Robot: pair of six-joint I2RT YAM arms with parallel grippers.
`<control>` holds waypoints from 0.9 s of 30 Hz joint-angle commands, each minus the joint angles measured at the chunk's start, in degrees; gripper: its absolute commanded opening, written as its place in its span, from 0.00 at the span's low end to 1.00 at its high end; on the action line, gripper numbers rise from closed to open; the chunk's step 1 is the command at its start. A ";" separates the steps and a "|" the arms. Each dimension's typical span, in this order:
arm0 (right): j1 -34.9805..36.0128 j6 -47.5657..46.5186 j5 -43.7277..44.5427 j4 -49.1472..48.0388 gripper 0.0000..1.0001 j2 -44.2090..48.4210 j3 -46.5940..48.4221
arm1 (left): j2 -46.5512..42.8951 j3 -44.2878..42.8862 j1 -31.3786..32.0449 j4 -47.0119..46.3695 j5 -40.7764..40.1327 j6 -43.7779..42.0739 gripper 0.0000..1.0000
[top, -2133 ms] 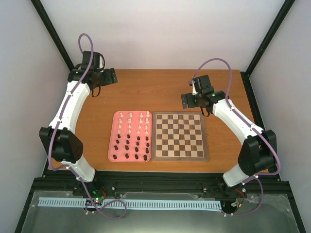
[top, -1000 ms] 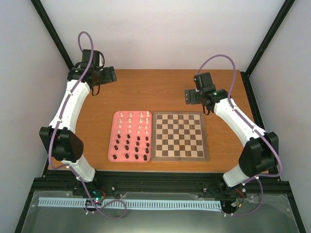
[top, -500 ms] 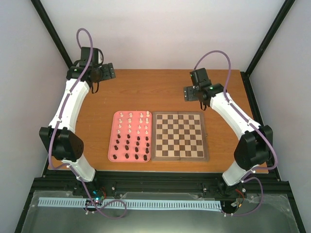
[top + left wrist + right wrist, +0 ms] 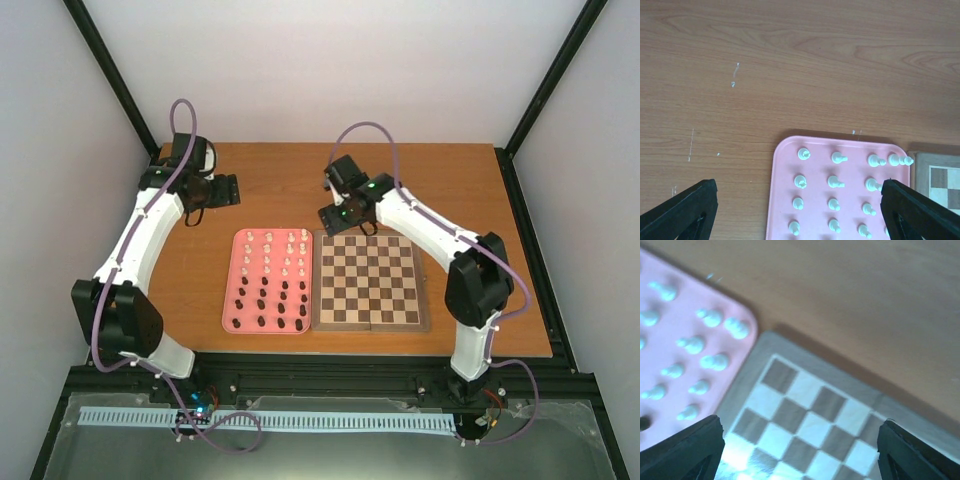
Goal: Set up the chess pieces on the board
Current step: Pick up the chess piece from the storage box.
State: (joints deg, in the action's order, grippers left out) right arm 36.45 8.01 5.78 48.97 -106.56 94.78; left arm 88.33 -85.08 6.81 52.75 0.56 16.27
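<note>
The board lies at the table's middle and no pieces stand on it. All the chess pieces stand in the pink tray to its left: white ones in the far rows, dark brown ones in the near rows. My left gripper hangs open beyond the tray's far left corner. In the left wrist view the gripper frames the white pieces. My right gripper hovers open over the board's far left corner. The right wrist view is blurred; there the gripper holds nothing above the board.
The tray butts against the board's left edge. Brown tabletop stretches behind both. Black frame posts rise at the far corners, and the table's edge runs along the right.
My right arm has swung left from beyond the board's far right corner to over its far left corner. The left gripper has shifted slightly nearer the tray.
</note>
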 commanded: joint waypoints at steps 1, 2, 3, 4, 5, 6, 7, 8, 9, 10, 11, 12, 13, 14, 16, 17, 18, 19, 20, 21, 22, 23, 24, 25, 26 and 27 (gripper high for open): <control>2.46 0.41 -5.83 4.01 0.82 -1.63 1.94 | -2.86 0.87 -0.04 1.30 0.22 -0.73 1.00; 2.90 0.40 -6.53 4.29 0.80 -1.89 1.78 | -3.04 1.54 0.01 1.20 -0.20 -1.11 1.00; 3.11 0.38 -7.41 4.72 0.76 -2.23 1.72 | -3.30 2.04 -0.01 1.27 -0.67 -1.35 1.00; 3.37 0.23 -8.25 5.14 0.73 -2.51 1.42 | -3.38 2.51 -0.04 1.24 -0.96 -1.49 1.00; 3.52 0.11 -8.87 5.50 0.69 -2.71 0.99 | -3.43 3.11 0.00 1.13 -1.05 -1.50 1.00; 3.62 0.08 -9.01 5.63 0.66 -2.76 0.30 | -3.51 3.70 -0.01 0.95 -0.71 -1.36 1.00; 3.65 0.16 -9.03 5.25 0.63 -2.64 -0.43 | -3.55 4.16 -0.04 0.65 -0.36 -1.20 1.00; 3.63 0.28 -8.86 4.65 0.61 -2.54 -1.07 | -3.58 4.55 -0.04 0.39 0.26 -1.02 1.00; 3.62 0.38 -8.73 4.08 0.59 -2.62 -1.11 | -3.44 4.86 0.00 0.20 0.60 -0.91 1.00; 3.63 0.57 -8.45 3.75 0.59 -3.14 -0.67 | -3.27 5.09 -0.04 0.16 0.84 -0.82 1.00; 3.63 0.64 -8.20 3.81 0.58 -3.86 0.37 | -3.16 5.27 -0.04 0.16 0.86 -0.88 1.00; 3.63 0.68 -8.16 3.96 0.58 -4.71 1.69 | -2.99 5.33 -0.04 0.17 0.78 -0.97 1.00; 3.63 0.73 -8.10 4.13 0.58 -5.78 3.16 | -2.87 5.28 -0.04 0.32 0.71 -0.98 1.00; 3.63 0.73 -8.17 4.38 0.59 -7.03 4.77 | -2.84 5.26 -0.04 0.38 0.66 -0.98 1.00; 3.63 0.53 -8.73 4.97 0.59 -9.53 8.21 | -2.91 4.99 -0.04 0.51 0.73 -0.98 1.00; 3.63 0.58 -8.89 5.28 0.59 -10.74 10.07 | -2.98 4.94 -0.04 0.53 0.83 -0.97 1.00; 3.63 0.59 -9.12 5.73 0.59 -12.10 11.89 | -2.91 4.78 -0.04 0.51 0.94 -0.88 1.00; 3.63 0.67 -9.41 6.19 0.59 -13.45 13.70 | -2.94 4.83 -0.04 0.49 1.03 -0.81 1.00; 3.63 0.73 -9.68 6.63 0.59 -14.56 15.30 | -2.99 4.88 -0.04 0.52 1.05 -0.80 1.00; 3.63 0.85 -9.98 6.81 0.59 -15.57 16.77 | -2.84 4.92 -0.04 0.58 0.98 -0.80 1.00; 3.63 1.05 -10.11 6.97 0.59 -16.39 18.32 | -2.86 5.00 -0.04 0.51 0.82 -0.80 1.00; 3.63 1.42 -10.30 6.97 0.58 -17.20 19.25 | -2.87 5.09 -0.04 0.62 0.60 -0.87 1.00; 3.55 1.59 -10.60 7.05 0.58 -17.88 20.30 | -2.85 5.25 0.00 0.69 0.44 -0.95 1.00; 3.55 1.72 -11.00 7.13 0.57 -18.57 21.15 | -2.82 5.27 -0.04 0.69 0.36 -0.98 1.00; 3.54 1.85 -11.44 7.29 0.57 -19.37 22.05 | -2.75 5.28 -0.04 0.73 0.30 -1.00 1.00; 3.54 1.84 -11.92 7.61 0.56 -20.10 22.99 | -2.73 5.33 -0.04 0.71 0.24 -1.00 1.00</control>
State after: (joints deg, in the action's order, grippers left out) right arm 39.79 8.88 -4.12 54.87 -124.16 113.75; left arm 85.76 -79.37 6.81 52.88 0.75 16.05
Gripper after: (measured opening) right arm 0.570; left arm 0.997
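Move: The white chess piece in the storage box's far right corner lies about 10 cm to the right hand's left, 3 cm ahead and some 14 cm below. The next white piece stands about 4 cm to the left of it in the same row. The chessboard's middle is roughly 9 cm back and 6 cm right of the right hand, about 15 cm below. From the left hand, the corner piece is some 14 cm to the right, 3 cm ahead and 20 cm below. The storage box's far right corner piece draws the right hand in: it travels about 8 cm left and sinks some 4 cm, swinging back about 4 cm before coming forward again by 5. On the way its fingers tip about 10 degrees steeper and narrow from nearly wide to a little over half open, touching nothing. The left hand, still wide open, eases 2 cm back and 2 cm down. ##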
